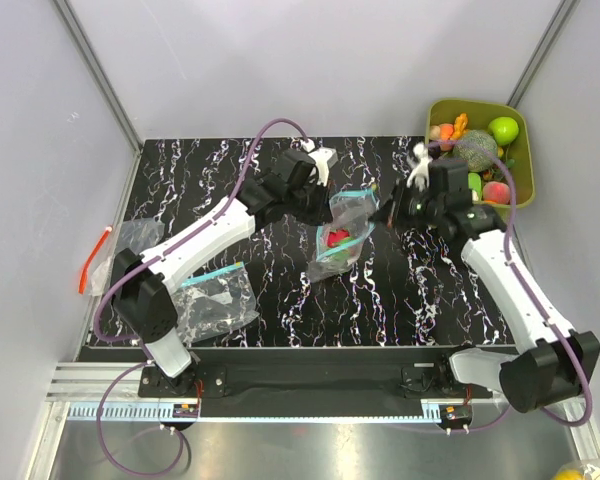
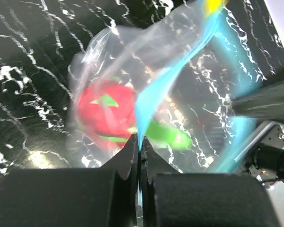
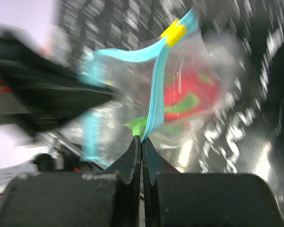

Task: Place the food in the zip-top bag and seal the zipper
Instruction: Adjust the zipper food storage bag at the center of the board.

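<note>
The clear zip-top bag [image 1: 342, 235] hangs between my two grippers over the middle of the table. Its blue-green zipper [image 2: 154, 92] runs along the mouth, with a yellow slider [image 3: 173, 32] at one end. A red toy fruit with green leaves [image 2: 106, 111] lies inside; it also shows in the right wrist view [image 3: 189, 97]. My left gripper [image 2: 140, 142] is shut on the zipper strip on the bag's left side. My right gripper [image 3: 141, 139] is shut on the strip on the right side. More toy food [image 1: 480, 160] sits in the olive-green tub [image 1: 521, 125].
A second clear bag with a blue-green strip [image 1: 215, 300] lies at the table's front left. Another clear bag [image 1: 130, 240] with an orange-red strip [image 1: 92, 262] hangs off the left edge. The tub stands at the back right corner.
</note>
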`<control>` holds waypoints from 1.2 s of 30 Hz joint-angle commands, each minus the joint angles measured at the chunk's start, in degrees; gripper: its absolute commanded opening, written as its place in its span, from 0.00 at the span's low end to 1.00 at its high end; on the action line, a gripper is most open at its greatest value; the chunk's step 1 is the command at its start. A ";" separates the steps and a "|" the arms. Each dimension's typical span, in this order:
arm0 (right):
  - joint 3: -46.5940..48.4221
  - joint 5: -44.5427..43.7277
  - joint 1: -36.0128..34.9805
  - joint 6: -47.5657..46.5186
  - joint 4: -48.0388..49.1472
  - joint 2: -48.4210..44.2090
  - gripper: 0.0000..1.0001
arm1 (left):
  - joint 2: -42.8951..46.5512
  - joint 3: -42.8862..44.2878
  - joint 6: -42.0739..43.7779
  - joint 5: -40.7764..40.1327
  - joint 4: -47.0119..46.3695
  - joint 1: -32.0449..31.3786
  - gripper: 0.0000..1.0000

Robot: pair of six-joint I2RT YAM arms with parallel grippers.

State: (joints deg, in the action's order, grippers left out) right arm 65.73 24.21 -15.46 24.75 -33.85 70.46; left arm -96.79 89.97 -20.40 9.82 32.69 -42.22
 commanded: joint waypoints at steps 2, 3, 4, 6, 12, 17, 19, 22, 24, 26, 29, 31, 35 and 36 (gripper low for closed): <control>13.44 3.21 -1.50 0.38 -1.05 0.99 0.00 | 2.92 2.13 -0.60 -2.45 0.54 0.47 0.00; 14.24 3.04 -1.50 0.47 -1.48 1.26 0.00 | 3.10 2.22 -0.69 -2.44 1.14 0.38 0.00; 14.77 2.26 -1.50 -0.05 -1.75 1.87 0.00 | 3.36 2.22 -0.60 -3.05 1.50 0.38 0.00; 14.16 -2.20 -1.50 -0.76 -3.15 1.88 0.00 | 4.59 2.75 -0.08 -7.52 3.60 0.82 0.00; 8.71 -9.34 -1.41 -1.29 -2.81 3.54 0.00 | 6.71 7.66 -0.69 -16.77 8.00 2.05 0.00; 9.76 -11.11 -1.41 -1.11 -2.10 4.25 0.00 | 3.37 7.59 0.45 -15.54 8.10 0.73 0.00; 10.99 -11.29 -1.41 -1.28 -1.93 4.95 0.00 | 2.75 6.45 0.54 -15.10 6.96 0.82 0.00; 12.74 -11.38 -1.41 -1.99 -2.36 7.40 0.09 | 2.31 4.86 0.63 -15.45 5.20 0.73 0.00; 13.19 -11.55 -1.41 -2.16 -2.19 8.38 0.28 | 2.31 4.60 0.80 -16.76 4.67 0.82 0.00; 12.76 -11.55 -1.41 -1.90 -0.97 8.65 0.45 | 2.75 4.07 0.98 -17.73 3.53 0.73 0.00; 12.57 -13.56 -1.41 -2.16 -0.08 6.98 0.56 | 4.06 1.79 0.54 -18.35 0.72 0.73 0.00; 14.94 -16.55 -1.32 -3.56 -0.95 6.45 0.60 | 4.59 0.39 0.10 -18.79 -0.34 0.82 0.00; 20.83 -21.13 0.43 -5.50 -4.38 7.15 0.59 | 5.04 -0.41 0.19 -19.58 -1.22 0.82 0.00; 22.14 -21.22 2.61 -5.50 -4.56 7.33 0.58 | 5.12 -0.33 0.19 -19.75 -1.31 0.82 0.00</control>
State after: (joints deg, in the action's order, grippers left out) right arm 81.76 7.77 -15.86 21.47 -38.98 78.94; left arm -94.65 89.49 -20.49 -7.64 35.81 -41.41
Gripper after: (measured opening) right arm 0.588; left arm 0.012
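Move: Both closed hands already pinch the bag's rim. The dragon fruit inside lies about 3 cm right of the left hand and 6 cm left of the right hand, level with both fore and aft and some 12 cm below. The empty bag is 25 cm left of the left hand and 13 cm back. From the right hand, the food bin stands 24 cm right, 18 cm ahead, 9 cm lower. Right hand hoists the rim 9 cm, lowers, opens, withdraws forward; left, still pinching, shifts 5 cm left. ##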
